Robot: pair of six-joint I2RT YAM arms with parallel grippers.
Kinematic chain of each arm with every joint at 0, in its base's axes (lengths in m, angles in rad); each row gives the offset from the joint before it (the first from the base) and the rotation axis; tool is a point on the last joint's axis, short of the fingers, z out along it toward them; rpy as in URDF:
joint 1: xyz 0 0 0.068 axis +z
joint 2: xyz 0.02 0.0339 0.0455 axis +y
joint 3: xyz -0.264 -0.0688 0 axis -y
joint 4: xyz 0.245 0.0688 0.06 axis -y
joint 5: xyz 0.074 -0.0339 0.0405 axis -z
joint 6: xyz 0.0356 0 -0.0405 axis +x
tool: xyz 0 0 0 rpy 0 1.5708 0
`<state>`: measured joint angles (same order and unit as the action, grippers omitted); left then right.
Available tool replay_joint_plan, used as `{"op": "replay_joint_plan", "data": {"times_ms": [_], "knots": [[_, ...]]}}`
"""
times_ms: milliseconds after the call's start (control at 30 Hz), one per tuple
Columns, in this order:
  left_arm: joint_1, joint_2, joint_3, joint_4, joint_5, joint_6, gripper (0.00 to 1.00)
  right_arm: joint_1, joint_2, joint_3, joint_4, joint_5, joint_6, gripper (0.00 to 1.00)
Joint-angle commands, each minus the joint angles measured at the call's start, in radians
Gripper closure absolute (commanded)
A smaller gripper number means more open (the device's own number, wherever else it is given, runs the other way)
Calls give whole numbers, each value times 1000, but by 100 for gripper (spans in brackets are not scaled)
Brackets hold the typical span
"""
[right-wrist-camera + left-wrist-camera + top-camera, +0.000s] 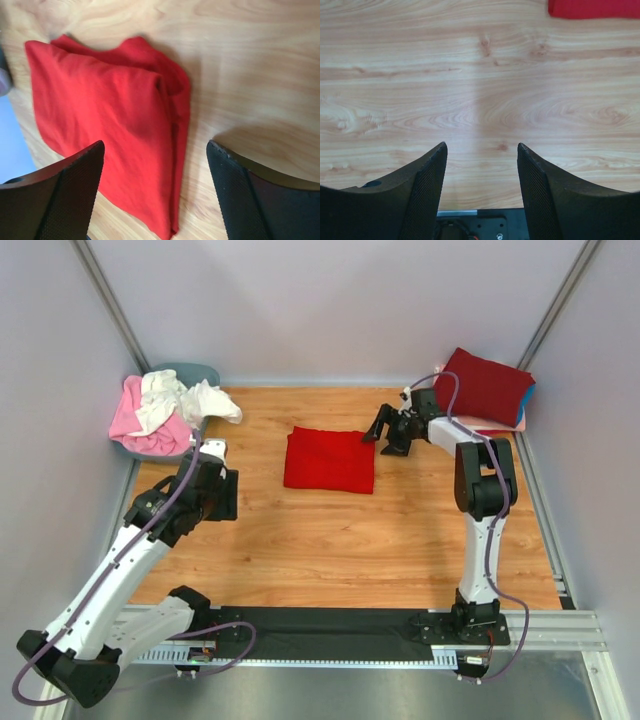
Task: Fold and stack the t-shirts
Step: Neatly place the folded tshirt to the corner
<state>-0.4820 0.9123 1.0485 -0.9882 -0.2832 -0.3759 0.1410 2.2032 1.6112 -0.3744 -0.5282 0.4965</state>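
A bright red t-shirt (330, 460) lies folded flat in the middle of the wooden table. My right gripper (385, 437) hovers just off its right edge, open; in the right wrist view the red t-shirt (105, 100) fills the space under the right gripper (155, 145), held by neither finger. My left gripper (226, 496) stands open to the left of the shirt, apart from it. In the left wrist view the left gripper (481, 147) has only bare wood between its fingers, and a corner of the red t-shirt (592, 7) shows at the top right.
A folded dark red t-shirt (485, 388) tops a stack at the back right, with blue and pink cloth edges (522, 412) under it. At the back left a grey tub (192, 372) holds crumpled pink (135, 418) and white (185, 398) shirts. Walls close in on three sides.
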Motion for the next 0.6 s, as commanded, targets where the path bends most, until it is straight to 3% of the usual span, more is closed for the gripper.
{"op": "replay_joint_plan", "data": {"times_ms": [0,67,167,200,400,567], "knots": [[0,-20,5,14,-22,32,35,26,78,-2,61,-21,45,17],[0,-15,2,23,-30,42,35,35,84,-26,95,-26,71,22],[0,-7,5,19,-28,43,35,37,70,-88,164,-30,102,42],[0,-7,5,19,-30,42,35,39,64,-100,176,-27,115,57],[0,-24,48,-38,-13,26,36,25,18,-114,229,-49,137,100],[0,-68,47,-75,47,38,37,-1,-72,-91,247,-90,171,100]]}}
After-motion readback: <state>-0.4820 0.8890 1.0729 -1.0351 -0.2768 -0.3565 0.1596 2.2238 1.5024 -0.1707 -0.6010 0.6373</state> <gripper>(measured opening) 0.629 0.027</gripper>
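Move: Just off the folded red t-shirt's right edge, the open right hand has the shirt's middle about 10 cm to its left, 5 cm back and 2 cm below. The stack in the far right corner stands some 22 cm to the right and 12 cm farther out, and the laundry basket about 44 cm left and 8 cm ahead. From the raised left hand, the folded t-shirt lies about 21 cm ahead, 24 cm right and 19 cm down. Shifting left about 2.5 cm and sinking some 2 cm, the right hand brings its wide-open fingers onto the folded shirt's right edge, towards the far corner, then closes them fully and pinches the cloth between the tips. It rolls a few degrees as it goes and eases up slightly at the end, keeping the pinch. ##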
